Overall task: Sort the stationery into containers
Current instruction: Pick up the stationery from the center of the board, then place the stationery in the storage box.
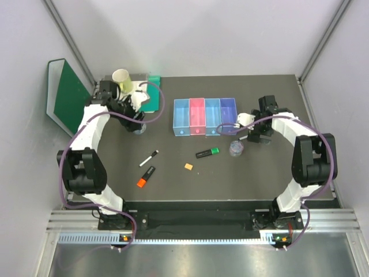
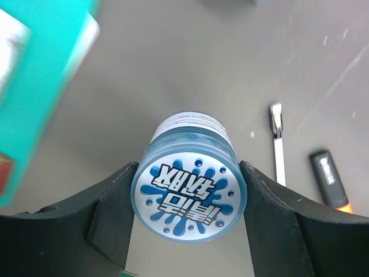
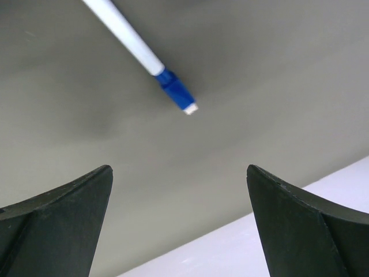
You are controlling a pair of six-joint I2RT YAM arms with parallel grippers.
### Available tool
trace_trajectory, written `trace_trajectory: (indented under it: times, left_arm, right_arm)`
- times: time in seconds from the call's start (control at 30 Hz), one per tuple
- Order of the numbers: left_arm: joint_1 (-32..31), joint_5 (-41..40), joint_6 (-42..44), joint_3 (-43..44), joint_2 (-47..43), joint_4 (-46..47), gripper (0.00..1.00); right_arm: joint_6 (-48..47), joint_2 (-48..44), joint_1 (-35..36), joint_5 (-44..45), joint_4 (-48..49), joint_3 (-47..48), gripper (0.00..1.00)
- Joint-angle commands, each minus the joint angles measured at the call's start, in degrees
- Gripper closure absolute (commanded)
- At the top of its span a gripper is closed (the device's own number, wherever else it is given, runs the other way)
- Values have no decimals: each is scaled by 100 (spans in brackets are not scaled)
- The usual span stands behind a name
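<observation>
My left gripper (image 2: 189, 168) is shut on the round blue-patterned tin (image 2: 190, 199), one finger pressed against each side, at the table's back left (image 1: 138, 126). The four joined containers stand at the back centre: light blue (image 1: 181, 116), pink (image 1: 198, 116), blue (image 1: 213, 116), purple (image 1: 228, 113). My right gripper (image 3: 180, 179) is open and empty beside the purple bin (image 1: 237, 128). A white pen with a blue cap (image 3: 138, 49) lies just ahead of it. On the table lie a clear round tub (image 1: 237, 149), a green-capped highlighter (image 1: 207, 152), a tan block (image 1: 188, 166), a slim white pen (image 1: 149, 158) and an orange-capped highlighter (image 1: 146, 176).
A mug and a flat teal object are right behind the left gripper. A green folder (image 1: 68, 95) leans at the left wall. A pale lavender surface (image 3: 300, 242) fills the lower right of the right wrist view.
</observation>
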Motion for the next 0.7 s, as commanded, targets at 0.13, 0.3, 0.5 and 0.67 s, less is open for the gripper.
trace_trajectory:
  times: [0.13, 0.3, 0.5, 0.67]
  left_arm:
    - [-650, 529, -533, 1357, -60, -73, 89]
    - [-1309, 353, -762, 2121, 379, 77, 92]
    - [-1986, 133, -833, 3070, 1118, 182, 94]
    - [-2416, 54, -850, 3801, 1873, 218, 95]
  right_arm:
    - [-1329, -95, -209, 81, 1095, -309, 0]
    - [-1753, -244, -200, 72, 1184, -537, 1]
    - [-1990, -498, -217, 55, 1219, -792, 1]
    - [-2069, -727, -253, 11, 1351, -1152, 1]
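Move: The left hand, already holding the labelled jar, has the left blue box about 17 cm to its right, 9 ahead and 11 below; the pink box is some 7 cm farther right, and the white pen about 3 cm right of the hand and 9 back. From the open right hand the blue-capped marker lies roughly 5 cm left, 1 ahead and 5 below, the glitter jar 9 left and 5 back, the purple box 13 left and 8 ahead. Left hand sweeps the gripped jar about 18 cm right, rising, towards the boxes; open right hand turns counter-clockwise. ##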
